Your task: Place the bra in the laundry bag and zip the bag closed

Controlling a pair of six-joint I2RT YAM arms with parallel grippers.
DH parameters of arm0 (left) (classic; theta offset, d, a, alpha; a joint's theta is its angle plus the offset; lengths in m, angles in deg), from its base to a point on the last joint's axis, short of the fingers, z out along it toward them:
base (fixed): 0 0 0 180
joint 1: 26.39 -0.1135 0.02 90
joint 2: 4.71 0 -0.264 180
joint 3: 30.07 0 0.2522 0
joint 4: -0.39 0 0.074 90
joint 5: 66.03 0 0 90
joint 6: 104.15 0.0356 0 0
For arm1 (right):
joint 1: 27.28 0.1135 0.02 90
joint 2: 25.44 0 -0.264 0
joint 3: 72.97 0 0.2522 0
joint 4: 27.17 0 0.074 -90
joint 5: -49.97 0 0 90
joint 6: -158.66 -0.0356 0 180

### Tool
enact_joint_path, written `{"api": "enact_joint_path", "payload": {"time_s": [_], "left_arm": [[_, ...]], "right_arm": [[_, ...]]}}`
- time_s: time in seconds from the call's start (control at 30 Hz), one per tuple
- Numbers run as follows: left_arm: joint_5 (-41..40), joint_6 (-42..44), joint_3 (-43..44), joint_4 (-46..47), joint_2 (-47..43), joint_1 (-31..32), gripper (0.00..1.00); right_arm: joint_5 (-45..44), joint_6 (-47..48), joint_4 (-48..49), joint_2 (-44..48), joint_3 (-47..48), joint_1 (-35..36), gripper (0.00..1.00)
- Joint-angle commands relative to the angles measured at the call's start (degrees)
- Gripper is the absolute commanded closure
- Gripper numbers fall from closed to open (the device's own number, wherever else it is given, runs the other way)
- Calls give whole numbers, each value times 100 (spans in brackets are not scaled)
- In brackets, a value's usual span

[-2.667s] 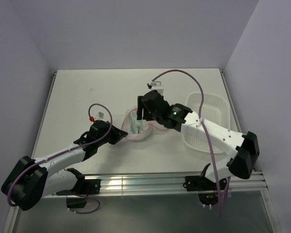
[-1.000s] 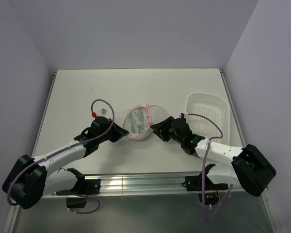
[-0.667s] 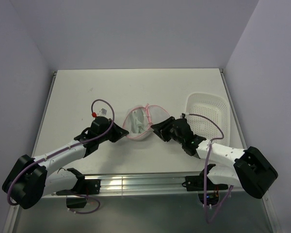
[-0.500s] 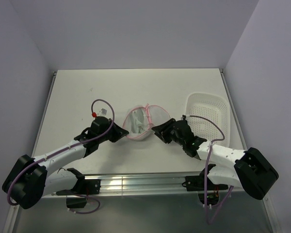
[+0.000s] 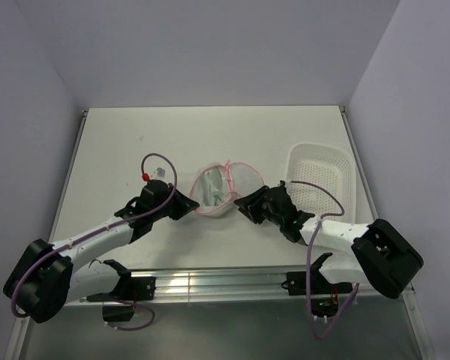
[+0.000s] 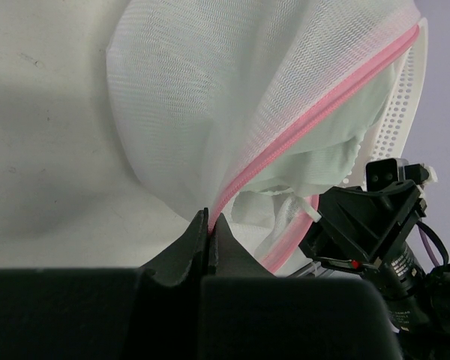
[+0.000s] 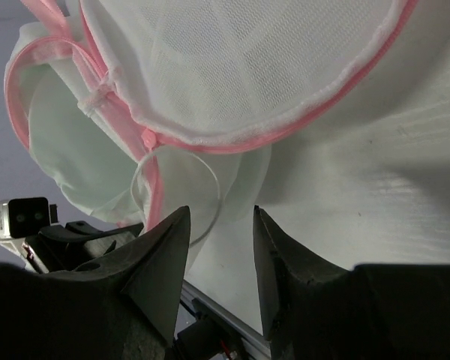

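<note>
The laundry bag [image 5: 226,182] lies in the middle of the table, a white mesh clamshell with pink zipper rims [image 6: 324,103], its halves partly apart. The pale mint bra [image 6: 315,161] sits between the halves. A thin loop hangs from the bag's pink zipper rim. My left gripper [image 5: 190,208] is shut on the bag's pink rim [image 6: 223,202] at its near-left edge. My right gripper [image 5: 244,207] is open just right of the bag, low over the table, with its jaws [image 7: 220,219] empty and the loop just ahead.
A white perforated basket [image 5: 334,161] stands at the right side of the table, right behind my right arm. The right gripper's black housing [image 6: 367,217] shows beyond the bag in the left wrist view.
The right arm has come down from above the bag to a low spot at its right side, and is now edging slightly toward the bag. The left gripper keeps its hold, unmoved.
</note>
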Motion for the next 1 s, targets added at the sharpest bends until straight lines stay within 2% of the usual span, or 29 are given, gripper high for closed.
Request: {"api": "enact_joint_path", "payload": {"time_s": [0.0,0.07,0.33,0.5,0.67,0.97], "left_arm": [[56,125,228,50,16,19,100],[56,142,255,15,-10,19,100],[109,160,246,41,7,28,100],[118,318,342,-29,51,54,100],[161,441,430,6,86,72,100],[276,643,641,-55,122,116,100]], "right_arm": [[20,-104,490,-249,255,19,56],[-58,-52,421,-258,308,28,69],[-665,633,-607,409,956,89,90],[-1095,1564,-1416,481,1678,335,95],[-1360,2451,-2092,-72,2733,809,97],[-1334,2945,-2392,-1180,3595,1478,100]]}}
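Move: The bra strap, a thin pale loop hanging out over the bag's pink rim, is right at the right hand's half-open fingers, about 1 cm ahead, 1 cm left and 1 cm below. From that hand the bra in the open bag is about 7 cm ahead, 8 cm left and 4 cm lower; the bag's mesh lid is about 9 cm ahead, 2 cm right, 4 cm lower. From the left hand, the strap is some 12 cm right, level fore and aft, 2 cm lower. Upward first, then leftward: the right hand shuts on the strap, pinches it and lifts about 12 cm, easing a little forward, then swings some 9 cm left over the bag's mouth and begins to sink, its fingers tipping up and turning counter-clockwise. The left hand keeps its pinch on the pink rim, drifting a centimetre or two up and right. ##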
